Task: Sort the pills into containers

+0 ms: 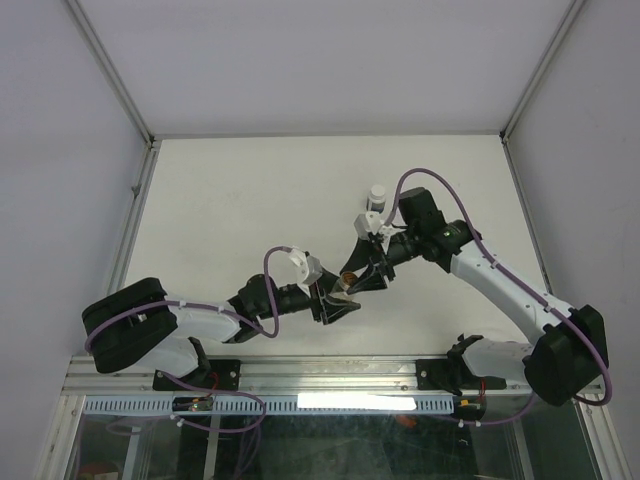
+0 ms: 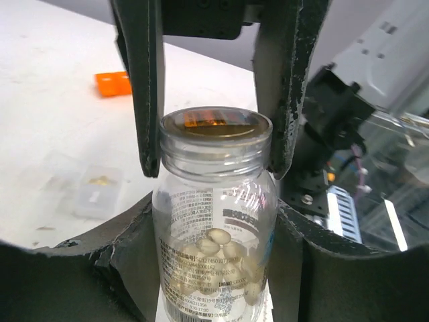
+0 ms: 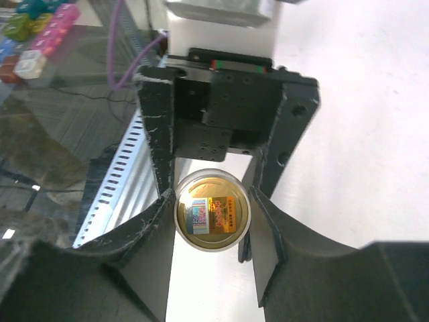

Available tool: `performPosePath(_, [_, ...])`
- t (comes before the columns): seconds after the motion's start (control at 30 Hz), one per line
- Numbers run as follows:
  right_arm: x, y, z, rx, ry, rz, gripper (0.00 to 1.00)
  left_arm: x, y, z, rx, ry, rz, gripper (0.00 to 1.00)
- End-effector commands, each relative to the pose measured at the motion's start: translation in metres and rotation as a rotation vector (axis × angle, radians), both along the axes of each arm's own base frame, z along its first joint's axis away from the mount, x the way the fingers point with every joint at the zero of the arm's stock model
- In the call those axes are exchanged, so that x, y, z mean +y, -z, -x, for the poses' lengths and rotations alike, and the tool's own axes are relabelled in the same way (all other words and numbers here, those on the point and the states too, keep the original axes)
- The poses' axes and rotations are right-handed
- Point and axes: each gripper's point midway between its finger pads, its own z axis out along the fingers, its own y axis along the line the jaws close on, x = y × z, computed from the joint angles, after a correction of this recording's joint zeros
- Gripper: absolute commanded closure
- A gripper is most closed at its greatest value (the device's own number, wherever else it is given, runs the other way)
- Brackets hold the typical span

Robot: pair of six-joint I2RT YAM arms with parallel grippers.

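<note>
A clear pill bottle [image 2: 214, 221] with pale oval pills [image 2: 221, 245] in its lower half is held upright over the table. My left gripper [image 2: 214, 268] is shut on its body, a finger pressed on each side. My right gripper [image 3: 211, 216] comes from the opposite side. Its fingers [image 2: 149, 100] clamp the clear lid [image 3: 212, 209], which shows a gold seal with a sticker. In the top view both grippers meet at the bottle [image 1: 348, 280] in the middle of the table. A flat transparent two-cell box [image 2: 94, 191] lies on the table to the left, a yellowish pill in one cell.
A small orange object [image 2: 112, 82] lies on the table beyond the flat box. A white bottle [image 1: 377, 195] stands behind the right gripper. The metal rail [image 1: 330, 375] runs along the table's near edge.
</note>
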Motion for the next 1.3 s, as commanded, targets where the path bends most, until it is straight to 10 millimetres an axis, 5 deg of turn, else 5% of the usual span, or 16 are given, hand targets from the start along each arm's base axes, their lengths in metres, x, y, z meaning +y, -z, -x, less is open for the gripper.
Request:
performPosePath(0.0, [0.003,0.007,-0.032,0.053,0.213,0.089,0.87,0.018,-0.041,-0.061,-0.016,-0.361,0.139,1.00])
performPosePath(0.3, [0.006,0.004,-0.049,0.109,0.302,0.080,0.95,0.015,-0.039,-0.079,-0.016,-0.458,0.127,1.00])
performPosePath(0.63, [0.008,0.006,-0.056,0.158,0.337,0.081,0.98,0.019,-0.011,-0.105,0.043,-0.607,0.006,1.00])
performPosePath(1.03, [0.007,0.006,-0.061,0.170,0.359,0.083,0.99,0.020,-0.012,-0.105,0.055,-0.607,0.001,0.93])
performPosePath(1.27, [0.004,0.015,-0.081,0.131,0.484,0.110,1.00,0.018,-0.008,-0.111,0.084,-0.642,-0.029,1.00])
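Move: The left gripper already holds the pill jar, with the lid about 5 cm above this hand point and 2 cm to its right. The right fingers are already round the lid, and the jar body is some 5 cm below them and 2 cm to the left. From the left hand, the clear pill box lies about 14 cm ahead, 11 cm right and 14 cm below. The white bottle is roughly 34 cm ahead, 11 cm right and 11 cm below. Carry jar and lid forward together with both grippers, about 8 cm and easing off, towards the white bottle. On the way turn the left wrist, with the jar, some 25 degrees counter-clockwise and the right wrist about as far clockwise, in the lid-tightening sense. Keep the left fingers gripping the jar and the right ones set round the lid. ##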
